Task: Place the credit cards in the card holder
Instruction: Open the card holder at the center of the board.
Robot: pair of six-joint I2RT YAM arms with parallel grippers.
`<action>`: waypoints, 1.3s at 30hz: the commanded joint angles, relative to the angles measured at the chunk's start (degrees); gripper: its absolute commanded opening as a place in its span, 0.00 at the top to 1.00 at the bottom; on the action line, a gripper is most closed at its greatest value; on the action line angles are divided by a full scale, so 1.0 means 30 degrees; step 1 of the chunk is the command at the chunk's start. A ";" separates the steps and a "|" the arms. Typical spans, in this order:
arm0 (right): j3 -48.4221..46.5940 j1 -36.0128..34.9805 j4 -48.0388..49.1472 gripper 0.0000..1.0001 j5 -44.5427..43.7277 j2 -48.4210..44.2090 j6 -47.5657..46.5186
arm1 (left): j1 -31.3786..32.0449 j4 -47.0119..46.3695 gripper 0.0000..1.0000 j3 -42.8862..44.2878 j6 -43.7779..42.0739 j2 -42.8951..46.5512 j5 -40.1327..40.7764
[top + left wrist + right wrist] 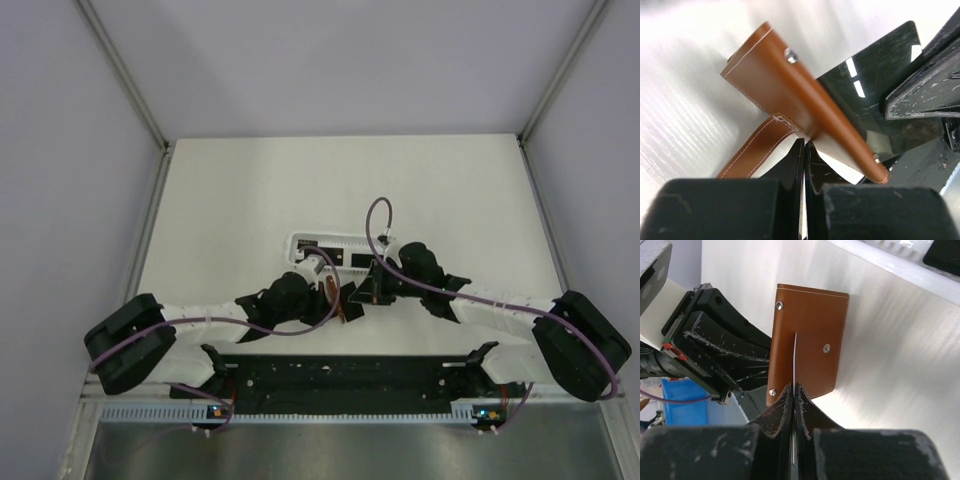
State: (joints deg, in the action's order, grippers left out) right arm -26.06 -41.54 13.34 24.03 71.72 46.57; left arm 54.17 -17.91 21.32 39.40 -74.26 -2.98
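The brown leather card holder [810,347] is held up off the table, its snap studs facing the right wrist camera. My left gripper [805,144] is shut on the card holder's [785,95] lower edge, beside a hanging strap. My right gripper [795,387] is shut on one black credit card [795,352], which shows there as a thin edge-on line against the leather. In the left wrist view that credit card [875,95] is a glossy black sheet behind the holder, pinched by the right fingers [925,85]. From above, both grippers [345,300] [372,290] meet at mid-table.
A white slotted basket [305,243] lies on the table just beyond the grippers, with more black cards [945,255] in it. The left arm's black fingers [720,335] crowd the holder's left side. Grey walls close in the white table [250,190].
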 commanded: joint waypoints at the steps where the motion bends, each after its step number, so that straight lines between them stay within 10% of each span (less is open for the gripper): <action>1: -0.1009 -0.0245 0.1587 1.00 0.1275 0.0291 0.0210 | 0.0077 -0.1733 1.00 0.0832 -0.0388 0.0700 -0.0967; 22: -0.3351 -0.0568 -0.5880 1.00 0.0573 -0.4981 -0.1869 | 0.0165 -0.5041 1.00 0.5021 -0.1268 -0.0060 -0.6034; 32: -0.3442 -0.0597 -0.6325 1.00 0.1509 -0.3872 -0.2133 | 0.0165 -0.9380 1.00 0.0226 0.0665 -0.0357 -0.5952; 39: -0.2679 -0.0714 -0.4125 1.00 0.1837 -0.2403 -0.1606 | 0.0165 -0.1196 1.00 -0.2390 0.1192 0.4354 -0.0920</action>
State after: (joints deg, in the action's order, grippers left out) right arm -34.41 -43.07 -3.99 27.97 63.92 40.75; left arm 54.50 -31.99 15.20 40.91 -70.24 -16.43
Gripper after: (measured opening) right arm 0.006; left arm 0.013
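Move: The card holder is tipped up on its long edge at the left hand's shut fingertips, its middle about 3 cm ahead, 1 cm to the right and near fingertip height. From the right hand it lies some 7 cm to the left, level fore and aft and 4 cm lower. The dark card the right hand grips has its middle about 3 cm ahead, 5 cm right and 1 cm above the left fingertips; the white tray is roughly 16 cm ahead, 2 cm right and 2 cm below them. The left hand, its shut fingertips still against the left side of the tipped-up holder, goes up about 7 cm and some 6 cm to the right while turning clockwise, tipping the holder over rightward past the held card, then comes away down, back and left again. The right hand keeps its grip on the card and, after easing slightly left and back, rises about 8 cm with a little shift right, then sinks some 4 cm and draws a little back. ##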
